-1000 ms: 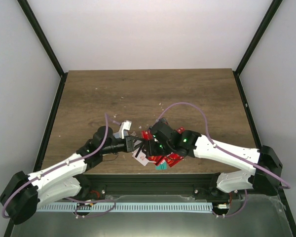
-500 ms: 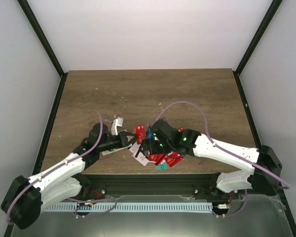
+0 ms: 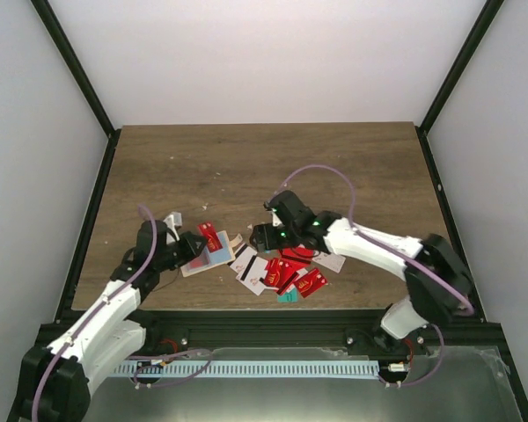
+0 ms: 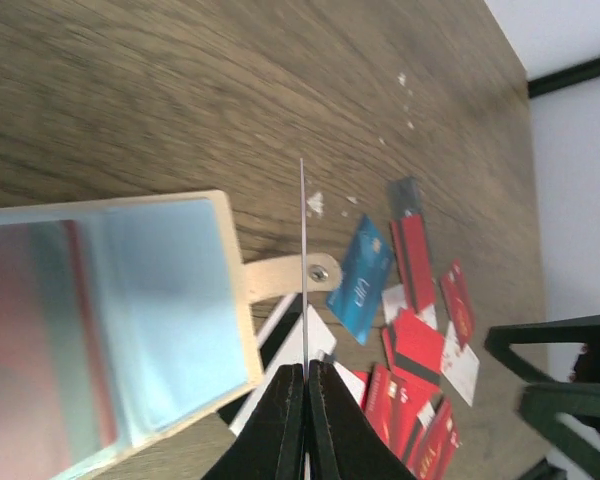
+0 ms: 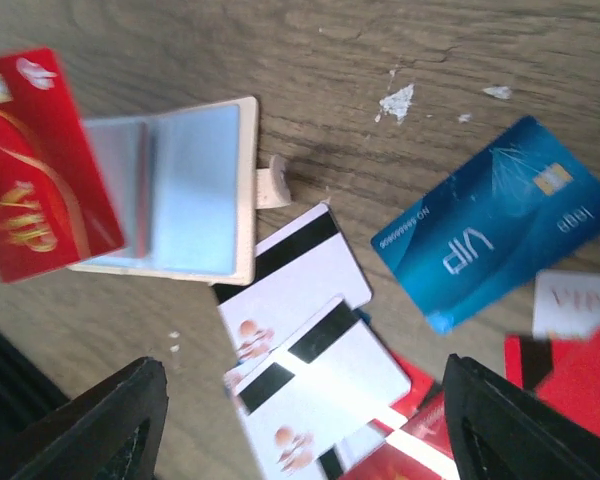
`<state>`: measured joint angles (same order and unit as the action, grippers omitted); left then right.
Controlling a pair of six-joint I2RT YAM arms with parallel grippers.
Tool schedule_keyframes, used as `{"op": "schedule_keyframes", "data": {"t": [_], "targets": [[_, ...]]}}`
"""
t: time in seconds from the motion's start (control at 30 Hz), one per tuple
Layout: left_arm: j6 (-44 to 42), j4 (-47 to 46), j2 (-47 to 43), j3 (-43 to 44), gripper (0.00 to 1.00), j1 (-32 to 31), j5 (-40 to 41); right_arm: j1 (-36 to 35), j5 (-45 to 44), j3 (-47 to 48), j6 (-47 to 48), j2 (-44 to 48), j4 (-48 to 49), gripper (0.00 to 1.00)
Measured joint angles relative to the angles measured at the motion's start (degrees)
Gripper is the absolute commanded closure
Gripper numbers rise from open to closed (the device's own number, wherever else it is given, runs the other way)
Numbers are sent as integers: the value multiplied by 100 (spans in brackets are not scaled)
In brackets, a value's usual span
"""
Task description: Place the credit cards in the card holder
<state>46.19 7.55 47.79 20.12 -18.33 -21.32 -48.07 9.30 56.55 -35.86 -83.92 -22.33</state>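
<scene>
The card holder (image 3: 202,262) lies open on the table left of the heap, its clear window (image 4: 130,310) facing up and its snap tab (image 4: 285,275) pointing at the cards. My left gripper (image 3: 196,243) (image 4: 305,365) is shut on a red credit card (image 3: 209,236), which hangs just over the holder and appears edge-on in the left wrist view and as a red VIP card (image 5: 30,165) in the right wrist view. The remaining credit cards (image 3: 286,268) lie in a loose heap. My right gripper (image 3: 262,236) (image 5: 310,430) hovers open above two white striped cards (image 5: 310,330).
A blue card (image 5: 495,235) (image 4: 365,280) lies apart at the far edge of the heap. Red cards (image 4: 420,370) are stacked toward the near table edge, with a teal card (image 3: 287,297) closest to it. White flecks (image 5: 398,100) dot the wood.
My left gripper has drawn back to the left with the red card, and the holder now lies spread open there. The right gripper has opened and moved down toward the heap.
</scene>
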Motion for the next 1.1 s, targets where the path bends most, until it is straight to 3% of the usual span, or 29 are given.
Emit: {"op": "schedule_keyframes", "data": {"t": [0.17,0.4,0.5,0.6,0.8,1.03,1.1], "targets": [[-149,557,-413,7,96,164,354,0,177,509,682,-1331,310,32],[-330,874,-391,22,96,308,474,52,385,1093,1316,-2282,754,50],[-369,894,-376,22,96,363,461,118,542,1268,1458,-2507,918,55],[-417,892,-374,22,96,404,448,151,667,1403,1569,-2651,1005,65],[-540,879,-227,35,96,516,323,157,833,1617,1674,-2927,1113,69],[-697,737,55,33,96,686,98,162,907,1626,1722,-3008,1106,96],[-721,640,138,22,96,713,57,162,922,1628,1705,-3016,1117,99]]}}
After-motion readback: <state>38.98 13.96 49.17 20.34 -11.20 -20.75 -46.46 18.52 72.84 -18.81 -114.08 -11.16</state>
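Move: The holder's strap lies about 6 cm ahead of the right gripper, 9 cm to its left and 9 cm below. From the same gripper, the blue card lies 6 cm ahead and 1 cm to the right, the white striped cards 2 cm back and 4 cm to the left. The left gripper already holds a red card; from it the holder's blue pocket is some 3 cm ahead, 2 cm right and 8 cm below, with the strap 6 cm ahead and 8 cm right. Reach the right gripper left, down and forward, about 8 cm each way left and down and 6 cm forward, onto the holder's strap. Turn it some 15 degrees counter-clockwise and close the wide-open fingers on the way until they are nearly shut, pinching the strap's end. Meanwhile, keep the left gripper's hold on the red card, slide it 3.5 cm left, then lower it a little above the holder. ##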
